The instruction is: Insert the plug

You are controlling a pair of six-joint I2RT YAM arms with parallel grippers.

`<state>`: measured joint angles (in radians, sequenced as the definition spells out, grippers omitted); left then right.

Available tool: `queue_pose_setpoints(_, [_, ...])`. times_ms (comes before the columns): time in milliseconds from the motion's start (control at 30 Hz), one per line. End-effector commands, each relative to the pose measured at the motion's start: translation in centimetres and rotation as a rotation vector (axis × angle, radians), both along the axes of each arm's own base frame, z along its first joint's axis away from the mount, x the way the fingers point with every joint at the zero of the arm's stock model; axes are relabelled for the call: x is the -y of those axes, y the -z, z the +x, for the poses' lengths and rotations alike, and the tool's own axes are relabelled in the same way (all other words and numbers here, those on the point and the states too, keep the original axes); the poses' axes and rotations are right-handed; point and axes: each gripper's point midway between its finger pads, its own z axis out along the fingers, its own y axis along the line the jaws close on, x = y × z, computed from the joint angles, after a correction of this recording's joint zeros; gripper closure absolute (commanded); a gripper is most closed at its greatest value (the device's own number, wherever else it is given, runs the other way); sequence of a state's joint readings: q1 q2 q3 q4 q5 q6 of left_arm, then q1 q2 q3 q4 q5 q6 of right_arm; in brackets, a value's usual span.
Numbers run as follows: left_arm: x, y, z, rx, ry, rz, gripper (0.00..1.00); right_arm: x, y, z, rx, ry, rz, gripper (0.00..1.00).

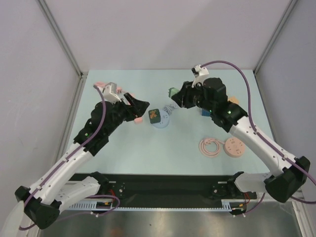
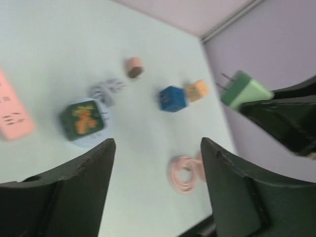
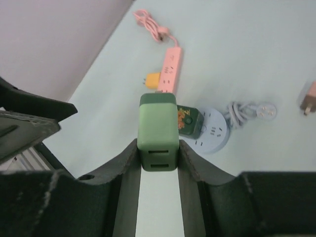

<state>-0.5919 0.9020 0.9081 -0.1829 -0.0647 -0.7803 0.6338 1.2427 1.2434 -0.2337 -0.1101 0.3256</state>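
The plug (image 3: 158, 131) is a light green charger block, and my right gripper (image 3: 158, 148) is shut on its sides, holding it above the table. From the left wrist view the plug (image 2: 244, 90) shows its two prongs pointing left. In the top view the plug (image 1: 173, 92) hangs behind and slightly right of a round pale blue socket strip (image 1: 162, 123). A dark green charger (image 1: 154, 114) sits plugged into that strip. My left gripper (image 1: 142, 108) hovers just left of the strip, open. Its jaws (image 2: 158, 148) stand wide with nothing between them.
A pink power strip (image 3: 169, 69) with a yellow plug (image 3: 153, 79) beside it lies at the back left. A coiled pink cable (image 1: 211, 147) and a pink round socket (image 1: 234, 148) lie front right. A blue cube (image 2: 173, 98) and a grey cable bundle (image 3: 242, 112) are near the round strip.
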Motion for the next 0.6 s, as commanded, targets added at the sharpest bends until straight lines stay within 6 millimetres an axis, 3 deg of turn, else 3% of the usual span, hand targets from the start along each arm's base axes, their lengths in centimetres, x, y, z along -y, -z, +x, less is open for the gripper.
queue_pose_setpoints(0, [-2.0,5.5,2.2,-0.059,-0.032,0.303,0.27,0.9,4.2,-0.8,-0.275,0.052,-0.127,1.0])
queue_pose_setpoints(67, [-1.8,7.0,3.1,-0.088,-0.018,0.342,0.31,0.6,7.7,-0.6,-0.385,0.045,-0.224,1.0])
queue_pose_setpoints(133, [-1.0,8.7,4.4,-0.135,0.008,0.37,0.4,0.2,10.0,-0.3,-0.463,0.026,-0.289,1.0])
queue_pose_setpoints(233, [-0.5,10.7,5.6,-0.193,0.028,0.392,0.45,-0.2,12.0,0.0,-0.551,0.002,-0.347,1.0])
queue_pose_setpoints(267, [-0.6,10.7,5.9,-0.202,0.022,0.387,0.46,-0.5,14.2,0.6,-0.596,0.0,-0.397,1.0])
queue_pose_setpoints(367, [-2.3,11.7,6.6,-0.248,-0.031,0.393,0.46,-1.4,14.8,1.6,-0.625,-0.017,-0.434,1.0])
queue_pose_setpoints(400, [-3.5,11.9,6.9,-0.257,-0.065,0.397,0.45,-1.5,16.5,1.9,-0.667,-0.024,-0.475,1.0])
queue_pose_setpoints(433, [-4.5,12.3,6.5,-0.271,-0.083,0.4,0.44,-1.6,16.9,2.3,-0.675,-0.018,-0.495,1.0])
queue_pose_setpoints(467, [-5.2,12.7,6.1,-0.282,-0.092,0.4,0.43,-2.2,15.9,3.1,-0.651,-0.021,-0.489,1.0])
queue_pose_setpoints(500, [-5.9,13.0,5.9,-0.288,-0.105,0.392,0.42,-2.3,17.5,3.1,-0.693,-0.028,-0.531,1.0])
queue_pose_setpoints(533, [-6.8,14.3,5.3,-0.312,-0.118,0.391,0.42,-2.5,17.7,3.4,-0.695,-0.027,-0.54,1.0])
queue_pose_setpoints(567, [-6.9,13.7,5.1,-0.28,-0.121,0.363,0.41,-3.3,17.0,3.9,-0.678,-0.037,-0.53,1.0])
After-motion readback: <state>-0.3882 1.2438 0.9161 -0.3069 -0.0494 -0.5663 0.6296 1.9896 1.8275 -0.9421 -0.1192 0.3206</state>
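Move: The round power strip, where the right hand's green plug is headed, lies about 8 cm ahead, 7 cm left and 29 cm below that hand. The dark green cube on it is 7 ahead and 10 left, and the coiled grey cord 14 ahead and 1 left. From the empty left hand, the yellow plug is some 16 cm ahead, 13 left and 27 below. Also from there, the pink strip's middle is 18 ahead and 10 left, and the round strip 12 ahead and 4 right. The light green plug, still pinched in the right fingers, is carried steeply down some 19 cm and slightly forward-left towards the round strip. The wrist tips about 50 degrees until the prongs point mostly down, slowing at the end. The open left hand also sinks about 15 cm while reaching forward, then veers left beside the pink strip, tilting down and partly narrowing its fingers. ##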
